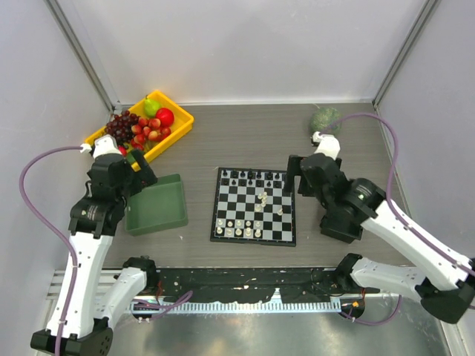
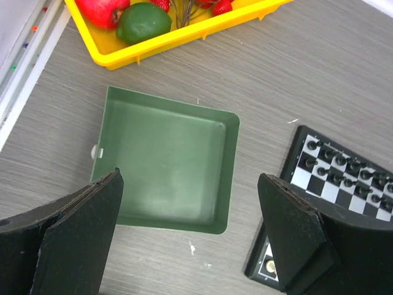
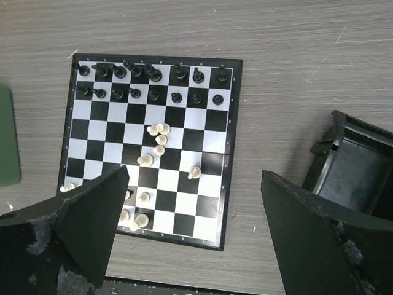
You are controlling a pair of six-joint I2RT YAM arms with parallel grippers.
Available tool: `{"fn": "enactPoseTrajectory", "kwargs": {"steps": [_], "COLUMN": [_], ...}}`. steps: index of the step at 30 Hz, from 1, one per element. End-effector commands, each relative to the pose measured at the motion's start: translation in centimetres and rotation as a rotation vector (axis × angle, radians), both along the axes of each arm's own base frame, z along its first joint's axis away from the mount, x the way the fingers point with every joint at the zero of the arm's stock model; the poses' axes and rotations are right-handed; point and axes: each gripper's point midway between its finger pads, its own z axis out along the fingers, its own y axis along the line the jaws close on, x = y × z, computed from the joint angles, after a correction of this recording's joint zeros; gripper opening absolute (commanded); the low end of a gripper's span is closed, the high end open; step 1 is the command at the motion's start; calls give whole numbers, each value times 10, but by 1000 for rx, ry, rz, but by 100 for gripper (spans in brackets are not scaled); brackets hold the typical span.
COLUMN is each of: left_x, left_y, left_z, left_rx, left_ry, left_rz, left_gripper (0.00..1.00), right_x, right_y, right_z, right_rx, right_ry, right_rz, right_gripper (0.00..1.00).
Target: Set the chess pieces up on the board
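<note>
The board [image 1: 278, 230] lies flat at the table's middle. Black chess pieces [image 1: 252, 178] fill its two far rows, also seen in the right wrist view [image 3: 156, 75]. Cream-white pieces [image 1: 262, 199] cluster loosely near the board's middle [image 3: 158, 140], one stands alone [image 3: 194, 173], and others sit in the near left rows [image 1: 239, 230]. My right gripper [image 1: 300, 178] hangs open above the board's right edge, its jaws [image 3: 193, 233] holding nothing. My left gripper [image 1: 142, 176] is open and empty [image 2: 190, 239] over the green tray.
An empty green tray [image 1: 157, 204] sits left of the board [image 2: 166, 160]. A yellow tray [image 1: 182, 122] of fruit stands at the back left. A green broccoli-like lump [image 1: 324, 119] lies at the back right. A dark boxy shape [image 3: 350, 166] shows right of the board.
</note>
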Motion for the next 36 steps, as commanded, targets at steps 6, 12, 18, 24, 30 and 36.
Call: {"fn": "enactPoseTrajectory", "kwargs": {"steps": [6, 12, 18, 24, 30, 36], "left_x": [-23, -29, -30, -29, -40, -39], "left_y": [7, 9, 7, 6, 7, 1], "left_z": [-31, -76, -94, -89, -82, -74], "left_rx": [110, 151, 165, 167, 166, 126], "left_ry": [89, 183, 211, 186, 139, 19], "left_rz": [-77, -110, -141, -154, -150, -159], "left_gripper": [99, 99, 99, 99, 99, 99], "right_x": [13, 18, 22, 20, 15, 13], "right_y": [12, 17, 26, 28, 32, 47], "right_z": [11, -12, -42, -83, -114, -132], "right_rx": [-37, -101, -90, -101, -100, -73], "right_ry": [25, 63, 99, 212, 294, 355], "right_rz": [24, 63, 87, 100, 146, 195], "right_gripper": [95, 95, 93, 77, 63, 49]}}
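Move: The lone white piece on the right half of the board lies about 4 cm left of the open right hand, some 3 cm nearer the base and roughly 16 cm below it. The loose cluster of white pieces stands about 5 cm farther left and 4 cm farther out than that piece; the right end of the set-up white rows is some 6 cm left of it and 5 cm nearer the base. From the left hand, the lone piece is about 39 cm right, 4 cm back and 18 cm below. The lone white piece is what the empty right hand comes down to: after a small shift left and forward and a brief pause, it sinks about 13 cm, edging some 3 cm left in all, tipping roughly 20 degrees more downward and narrowing its fingers from wide to half open, with no touch seen. The empty left hand sinks over the green tray and draws back, then rises slightly, fingers wide. ##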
